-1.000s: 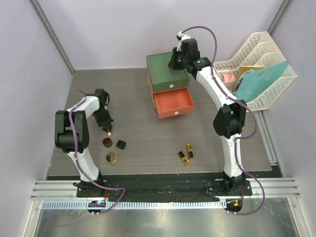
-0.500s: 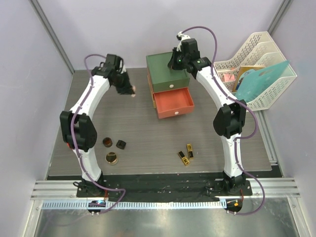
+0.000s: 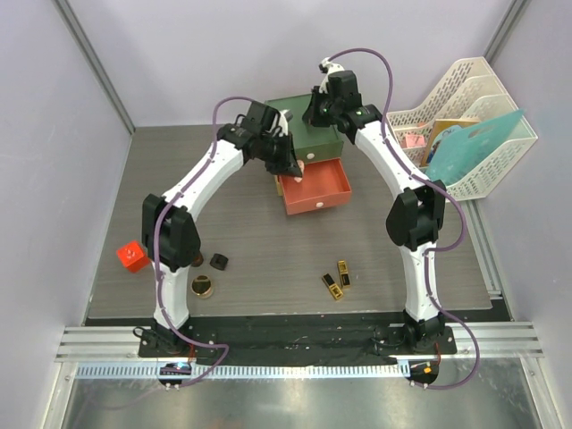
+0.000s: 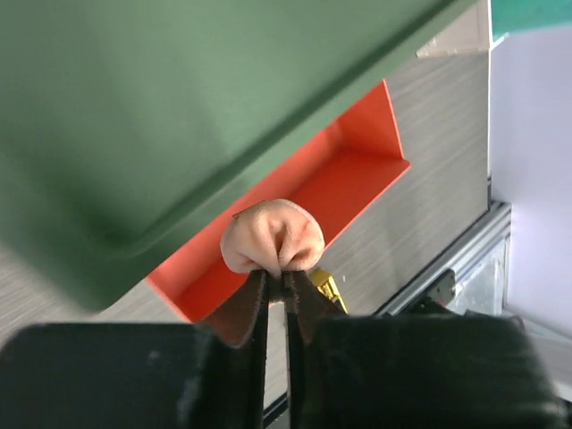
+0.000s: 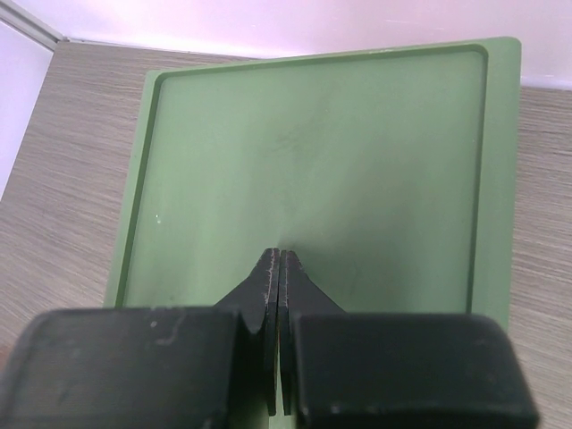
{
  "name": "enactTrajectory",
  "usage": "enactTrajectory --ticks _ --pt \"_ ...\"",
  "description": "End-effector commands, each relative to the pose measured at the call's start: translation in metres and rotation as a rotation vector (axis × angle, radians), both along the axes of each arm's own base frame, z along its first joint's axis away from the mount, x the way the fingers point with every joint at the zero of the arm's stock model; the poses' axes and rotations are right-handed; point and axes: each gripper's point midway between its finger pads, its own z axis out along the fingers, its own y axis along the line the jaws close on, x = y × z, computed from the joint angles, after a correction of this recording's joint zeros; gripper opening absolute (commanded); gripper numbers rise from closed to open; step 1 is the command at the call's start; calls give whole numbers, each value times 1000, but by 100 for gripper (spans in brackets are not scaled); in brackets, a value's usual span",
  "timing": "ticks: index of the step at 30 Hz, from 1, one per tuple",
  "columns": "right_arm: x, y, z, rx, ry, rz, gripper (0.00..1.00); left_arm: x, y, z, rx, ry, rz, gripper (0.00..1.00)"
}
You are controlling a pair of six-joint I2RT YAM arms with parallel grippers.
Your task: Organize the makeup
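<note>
My left gripper (image 3: 298,170) is shut on a soft peach powder puff, which hangs over the back-left corner of the open orange drawer (image 3: 317,183). My right gripper (image 5: 277,255) is shut and empty, its tips down on the green top (image 5: 313,143) of the drawer box (image 3: 299,125). More makeup lies on the table: a gold jar (image 3: 204,287), a small black jar (image 3: 219,261) and two gold-black lipsticks (image 3: 332,284). One lipstick (image 4: 326,286) shows yellow just behind my left fingertips.
A small red cube (image 3: 131,256) sits near the table's left edge beside my left arm's elbow. A white file basket (image 3: 474,85) holding a teal folder and papers stands at the back right. Purple walls close in the back and both sides.
My left arm has swung from the jars at the table's left, up and right to the orange drawer, carrying the peach powder puff. The red cube now shows. The right arm has stayed put.
</note>
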Motion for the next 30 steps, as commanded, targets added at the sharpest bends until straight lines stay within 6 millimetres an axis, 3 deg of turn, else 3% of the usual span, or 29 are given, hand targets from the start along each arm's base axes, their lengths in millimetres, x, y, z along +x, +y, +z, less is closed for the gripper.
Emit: enactTrajectory --ticks 1,2,5,6,9,12,17,19,21,22,24,25,26,27,28,29,30 --pt "-13 -5 -36 -43 110 4 1 1 -28 4 -58 -27 -76 14" --pt "-13 -5 -36 -43 112 5 1 1 -30 0 -53 -19 -82 17" --pt "-14 -6 -37 -45 114 4 1 0 -32 -8 -41 -1 -101 46" --pt "-14 -6 -38 -46 115 6 1 1 -32 -6 -38 -8 -108 60" --pt "-13 -7 -38 -47 115 6 1 1 -30 2 -29 -31 -110 75" --pt "-14 -5 -39 -44 117 14 1 0 -24 21 -28 -90 -102 83" --pt "-15 -5 -40 -41 124 18 1 -2 -9 40 9 -131 -72 83" --pt "-15 -3 -42 -40 126 22 1 -6 6 50 32 -146 -52 82" --pt "-16 -5 -44 -42 132 22 1 -10 27 45 93 -144 -26 81" --pt "-17 -4 -45 -44 136 26 1 -14 46 46 126 -129 0 81" --pt "-18 -3 -46 -40 140 26 1 -21 76 29 208 -100 34 81" --pt "-18 -4 -47 -38 144 24 1 -24 100 33 227 -95 78 81" --pt "-18 -3 -47 -38 145 30 1 -32 119 13 259 -36 103 82" --pt "-19 -2 -48 -36 148 31 1 -34 135 6 268 -17 132 82" --pt "-19 -1 -49 -33 149 36 1 -33 164 9 264 -17 203 82" --pt "-19 -1 -49 -30 153 37 1 -45 179 -13 282 50 222 83" --pt "-19 -1 -50 -31 154 38 1 -50 192 -19 290 71 245 83"
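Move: From the left hand, which holds the powder puff, the middle of the open red drawer lies about 5 cm right, 1 cm ahead and 11 cm below. The green-topped cabinet's middle is some 11 cm ahead, 2 cm right and 11 cm below; the black cap is about 16 cm back and 23 cm left, down on the table. From the right hand, the drawer lies roughly 13 cm back, 2 cm right and 15 cm below. Easing about 4 cm right, the left fingers open wide, release the puff, then withdraw some 16 cm left. ##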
